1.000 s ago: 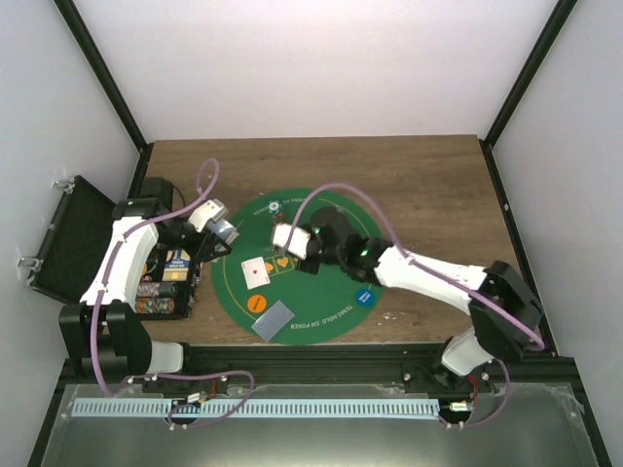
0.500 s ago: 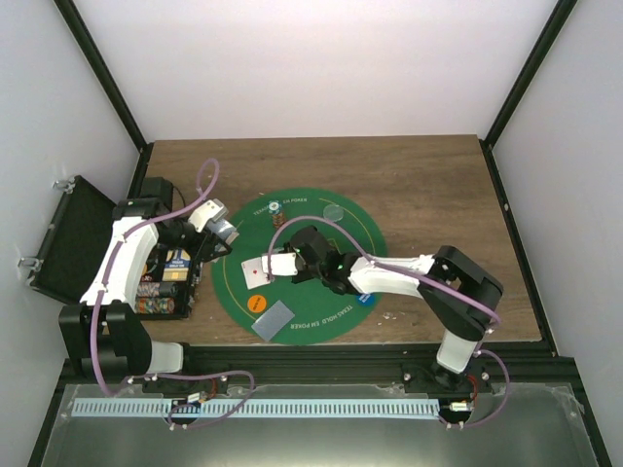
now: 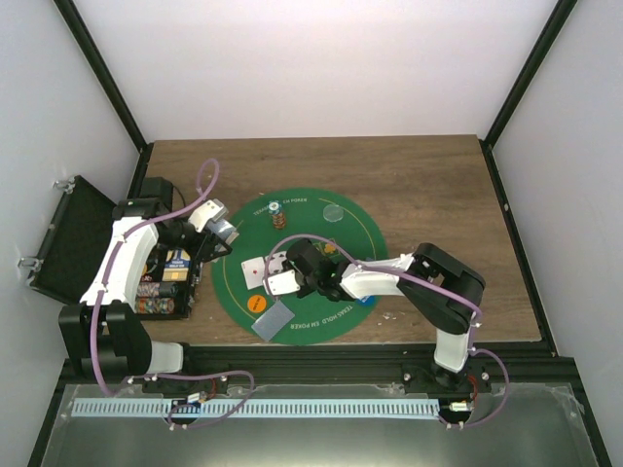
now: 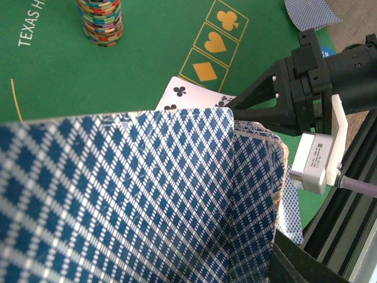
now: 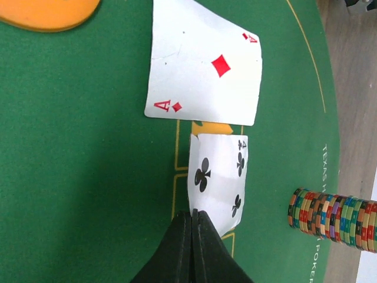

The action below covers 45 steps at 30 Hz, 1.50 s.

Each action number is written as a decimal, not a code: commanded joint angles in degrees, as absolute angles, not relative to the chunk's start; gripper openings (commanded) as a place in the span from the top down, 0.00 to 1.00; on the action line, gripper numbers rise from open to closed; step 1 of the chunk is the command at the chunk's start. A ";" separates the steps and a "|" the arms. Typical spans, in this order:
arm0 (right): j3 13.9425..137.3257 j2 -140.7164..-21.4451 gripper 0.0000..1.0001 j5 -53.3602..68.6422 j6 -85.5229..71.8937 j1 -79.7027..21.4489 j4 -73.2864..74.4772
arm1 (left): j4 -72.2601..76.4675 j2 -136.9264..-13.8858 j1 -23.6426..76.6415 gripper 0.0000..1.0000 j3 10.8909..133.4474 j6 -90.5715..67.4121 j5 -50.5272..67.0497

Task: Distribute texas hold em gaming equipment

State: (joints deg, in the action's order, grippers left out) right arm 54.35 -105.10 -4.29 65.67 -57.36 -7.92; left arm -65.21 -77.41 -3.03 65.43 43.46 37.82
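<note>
In the right wrist view my right gripper (image 5: 192, 215) is shut on the edge of a four of clubs card (image 5: 217, 177), held low over the green poker mat (image 5: 88, 177). An ace of diamonds (image 5: 206, 65) lies face up just beyond it, and an orange chip (image 5: 47, 9) lies further off. My left gripper (image 3: 226, 233) holds a deck of blue-patterned cards (image 4: 135, 200) at the mat's left edge; the deck hides its fingers. From above, my right gripper (image 3: 279, 281) is beside the ace (image 3: 255, 270).
A stack of coloured chips (image 3: 275, 207) stands at the mat's far side. A pale chip (image 3: 333, 211), a blue chip (image 3: 365, 297), an orange chip (image 3: 258, 303) and a face-down card (image 3: 274, 319) lie on the mat. An open black chip case (image 3: 161, 282) sits left.
My right gripper has moved left and nearer across the mat with the four of clubs, ending beside the ace of diamonds. My left arm has not moved.
</note>
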 commanded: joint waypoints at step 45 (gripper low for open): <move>55.20 -80.89 0.00 29.19 1.23 -45.22 -13.76 | -70.91 -76.77 0.27 0.50 66.84 49.66 41.23</move>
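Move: The right hand, its fingers already shut on the edge of the clubs card, is about 3 cm above the mat. The card's resting spot is some 3 cm to its left and 1 cm ahead. The ace of diamonds lies 9 cm left and level with the hand, the orange disc 9 cm left and 8 cm back, the chip stack 13 cm ahead and 2 cm left. From the left hand, the spot is about 13 cm right, 1 cm ahead and 16 cm down. Keep the clubs card pinched in the right gripper and ease it down about 2 cm onto the mat, beside the right edge of the ace of diamonds. Open the fingers to let go of it, then rise briskly some 22 cm, still opening wide, swinging the fingers up from steeply down towards level. ##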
